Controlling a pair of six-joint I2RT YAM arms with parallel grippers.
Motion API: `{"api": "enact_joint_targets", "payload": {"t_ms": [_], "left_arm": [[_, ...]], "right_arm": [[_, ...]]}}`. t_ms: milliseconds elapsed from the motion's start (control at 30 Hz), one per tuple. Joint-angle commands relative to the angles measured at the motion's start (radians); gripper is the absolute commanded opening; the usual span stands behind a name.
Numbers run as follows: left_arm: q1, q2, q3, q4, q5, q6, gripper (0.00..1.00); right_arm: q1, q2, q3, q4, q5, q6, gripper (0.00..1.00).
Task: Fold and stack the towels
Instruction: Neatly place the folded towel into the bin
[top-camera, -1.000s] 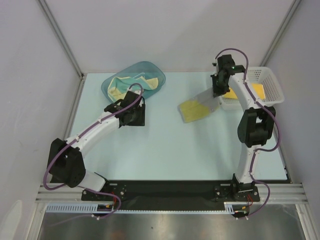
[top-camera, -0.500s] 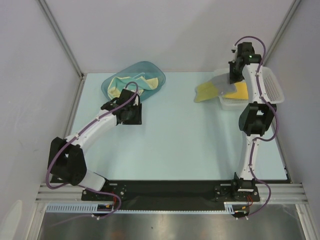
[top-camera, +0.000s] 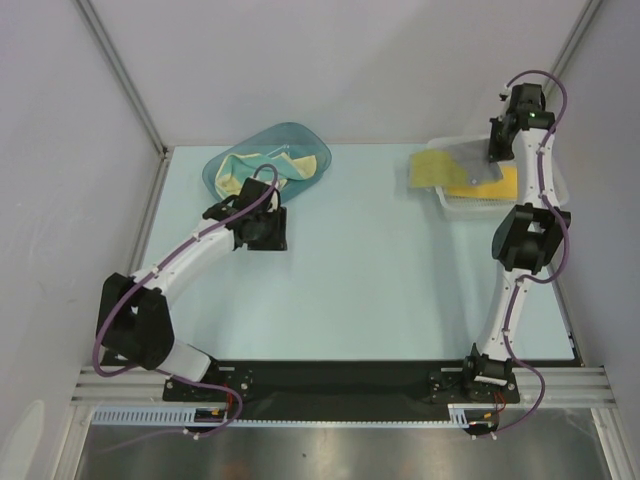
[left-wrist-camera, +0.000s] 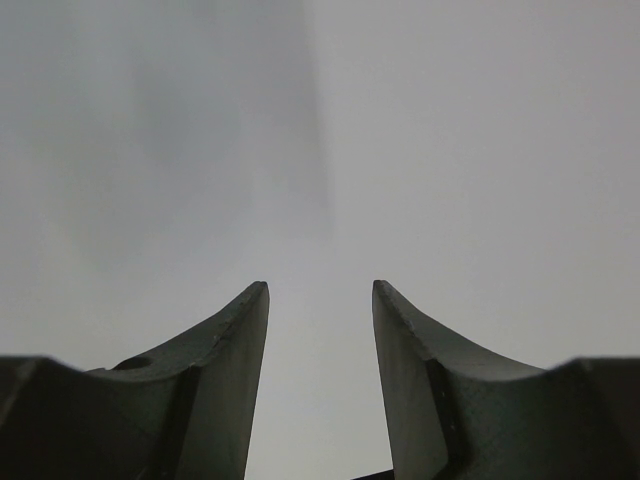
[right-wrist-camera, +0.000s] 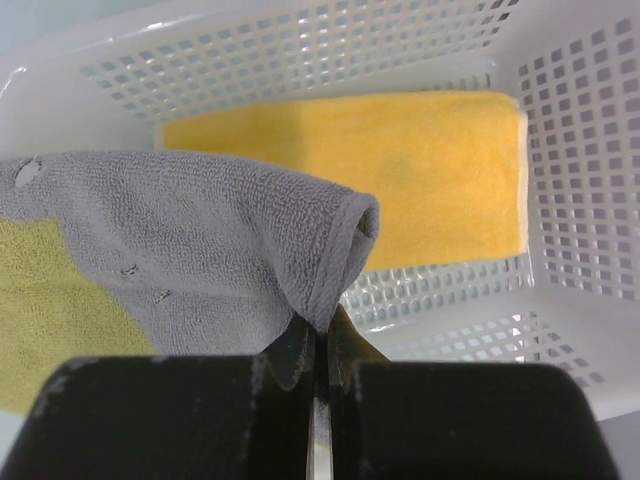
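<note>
My right gripper (right-wrist-camera: 320, 335) is shut on the edge of a folded towel (right-wrist-camera: 180, 240) that is grey on one face and olive-yellow (right-wrist-camera: 50, 310) on the other. In the top view the right gripper (top-camera: 495, 152) holds this towel (top-camera: 440, 166) above the left end of the white mesh basket (top-camera: 556, 190). A bright yellow folded towel (right-wrist-camera: 400, 170) lies flat in the basket (right-wrist-camera: 300, 40). More towels (top-camera: 248, 172) sit crumpled in the teal tub (top-camera: 300, 135). My left gripper (top-camera: 262, 230) hovers just in front of the tub, open (left-wrist-camera: 320, 290) and holding nothing.
The left wrist view shows only blank pale table top beyond the fingers (left-wrist-camera: 230, 340). Grey enclosure walls close in the pale table (top-camera: 360, 270) at the back and both sides. The basket stands in the back right corner, the tub at the back left.
The right arm has carried the held towel from the table's right middle up and back to over the basket. The left gripper stayed put.
</note>
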Motion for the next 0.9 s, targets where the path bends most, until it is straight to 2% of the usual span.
{"api": "enact_joint_targets", "payload": {"t_ms": [0, 867], "left_arm": [[0.004, 0.004, 0.036, 0.011, 0.015, 0.022, 0.52], [0.012, 0.042, 0.066, 0.008, 0.078, 0.032, 0.52]], "right_arm": [[-0.027, 0.018, 0.049, 0.067, 0.011, -0.015, 0.00], [-0.108, 0.098, 0.018, 0.174, 0.004, -0.094, 0.00]]}}
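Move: The right hand, still pinching the grey corner of the folded green-and-grey towel, is over the near part of the white bin, whose middle lies about 8 cm ahead, 5 cm to its right and 10 cm below. The yellow towel is some 6 cm ahead, 3 cm right and 15 cm down. The bin's left rim runs roughly 16 cm to the left, its middle 8 cm ahead and 6 cm down. From the idle left hand, the bin is about 32 cm ahead, 62 cm right and 5 cm lower. Rightward across the bin, towards its right wall, the right hand drags the hanging towel about 6 cm after it, edging forward a little too. It starts nearly level, then sinks some 2 cm into the last two thirds of the travel, slowing as it goes. The fingers stay shut on the grey corner, the wrist all but unturned. ##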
